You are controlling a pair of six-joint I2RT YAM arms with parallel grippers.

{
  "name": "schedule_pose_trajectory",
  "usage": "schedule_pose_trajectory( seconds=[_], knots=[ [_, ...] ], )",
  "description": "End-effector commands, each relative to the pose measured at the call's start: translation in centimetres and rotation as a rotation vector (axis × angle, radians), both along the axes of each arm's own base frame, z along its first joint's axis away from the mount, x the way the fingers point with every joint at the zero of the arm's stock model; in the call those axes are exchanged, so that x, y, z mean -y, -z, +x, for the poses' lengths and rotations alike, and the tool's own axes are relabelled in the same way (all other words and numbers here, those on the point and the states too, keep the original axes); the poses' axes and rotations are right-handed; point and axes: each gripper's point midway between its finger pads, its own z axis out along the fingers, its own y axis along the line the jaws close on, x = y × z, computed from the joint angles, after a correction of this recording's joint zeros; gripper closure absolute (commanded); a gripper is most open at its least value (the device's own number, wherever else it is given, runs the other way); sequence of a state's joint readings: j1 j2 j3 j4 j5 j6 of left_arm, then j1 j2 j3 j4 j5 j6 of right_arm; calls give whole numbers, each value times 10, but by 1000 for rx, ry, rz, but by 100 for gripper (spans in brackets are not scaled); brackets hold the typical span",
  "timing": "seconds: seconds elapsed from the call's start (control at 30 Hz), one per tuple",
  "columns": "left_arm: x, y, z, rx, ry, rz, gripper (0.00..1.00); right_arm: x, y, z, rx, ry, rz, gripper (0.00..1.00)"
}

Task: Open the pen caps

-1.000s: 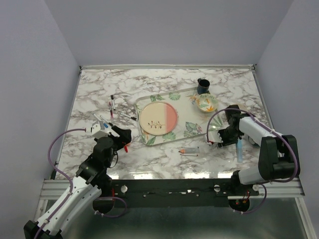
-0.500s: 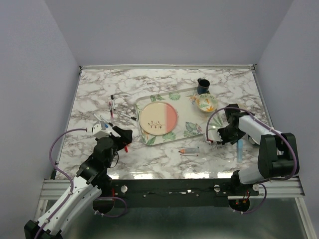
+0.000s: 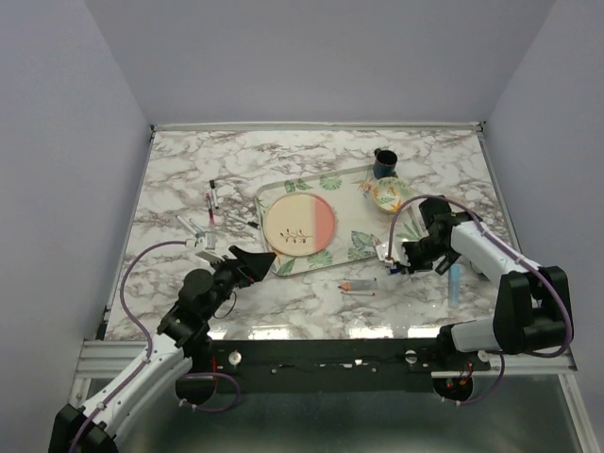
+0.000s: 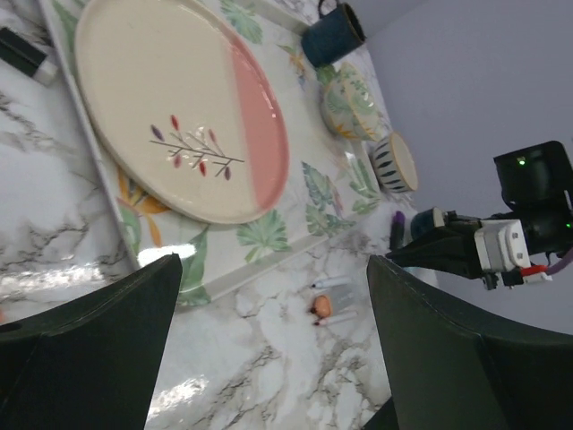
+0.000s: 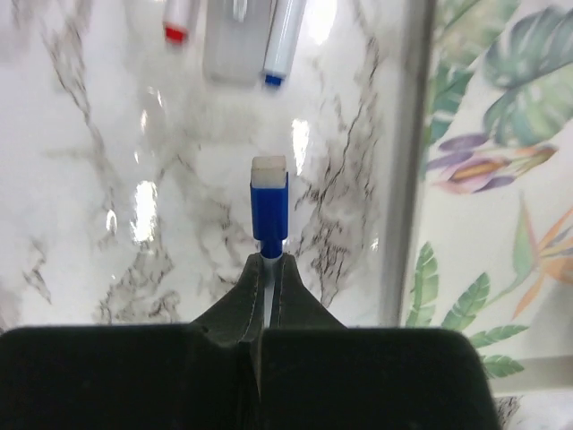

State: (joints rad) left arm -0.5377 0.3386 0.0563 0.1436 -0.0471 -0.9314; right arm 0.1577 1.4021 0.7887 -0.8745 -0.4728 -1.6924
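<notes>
My right gripper (image 5: 269, 260) is shut on a thin white pen just behind its blue cap (image 5: 269, 204), which sticks out past the fingertips above the marble. In the top view that gripper (image 3: 391, 259) hovers by the tray's right corner. Two small pens (image 3: 359, 285) lie on the table just beyond it, one red-tipped (image 5: 176, 18) and one blue-tipped (image 5: 285, 40). My left gripper (image 4: 273, 262) is open with nothing between its fingers, and it faces those pens and an orange cap (image 4: 320, 306). In the top view the left gripper (image 3: 255, 259) is lifted near the tray's front left corner.
A leaf-print tray (image 3: 283, 265) holds a cream and pink plate (image 3: 299, 225), a dark mug (image 3: 384, 163) and a patterned bowl (image 3: 391, 194). More pens (image 3: 212, 198) lie left of the tray. A light-blue highlighter (image 3: 453, 283) lies by the right arm and a purple one (image 4: 397, 228) by the tray.
My right gripper has closed on the blue-capped pen and moved left with it. The left arm has swung right and forward, away from the pens at the left.
</notes>
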Motion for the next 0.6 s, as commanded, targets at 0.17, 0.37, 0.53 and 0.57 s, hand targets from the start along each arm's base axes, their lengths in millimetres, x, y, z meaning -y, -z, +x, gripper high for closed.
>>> schedule_pose_trajectory(
  seconds=[0.17, 0.37, 0.53, 0.57],
  knots=[
    [49, -56, -1, 90, 203, -325, 7, -91, -98, -9, -355, 354, 377, 100],
    [78, -57, 11, 7, 176, -328, 7, -132, -128, -5, -582, 433, 499, 99],
    [91, -52, 33, -70, 18, -294, 8, -155, -135, 7, -697, 465, 566, 99],
    [96, -43, 34, -96, 8, -263, 9, -160, -130, 6, -717, 460, 556, 99]
  ],
)
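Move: The left gripper, open and empty, has the blue-capped pen about 34 cm to its right, 1 cm farther out and 10 cm lower. The pen is already pinched in the right fingers; from there the left gripper lies 34 cm left, 1 cm back and 10 cm up. Near the right hand's way, the orange highlighter lies 10 cm left and 4 cm back, 2 cm down; the plate 27 cm left and 13 cm ahead, 2 cm down. Leftward and up, about 13 cm across and some 12 cm higher, the right hand carries the blue-capped pen towards the left gripper, keeping its pinch below the cap and swinging its steep fingers some 30 degrees up towards the left. The left hand comes to meet it, about 9 cm right with a 4 cm rise, rolling its left side down and staying open. ##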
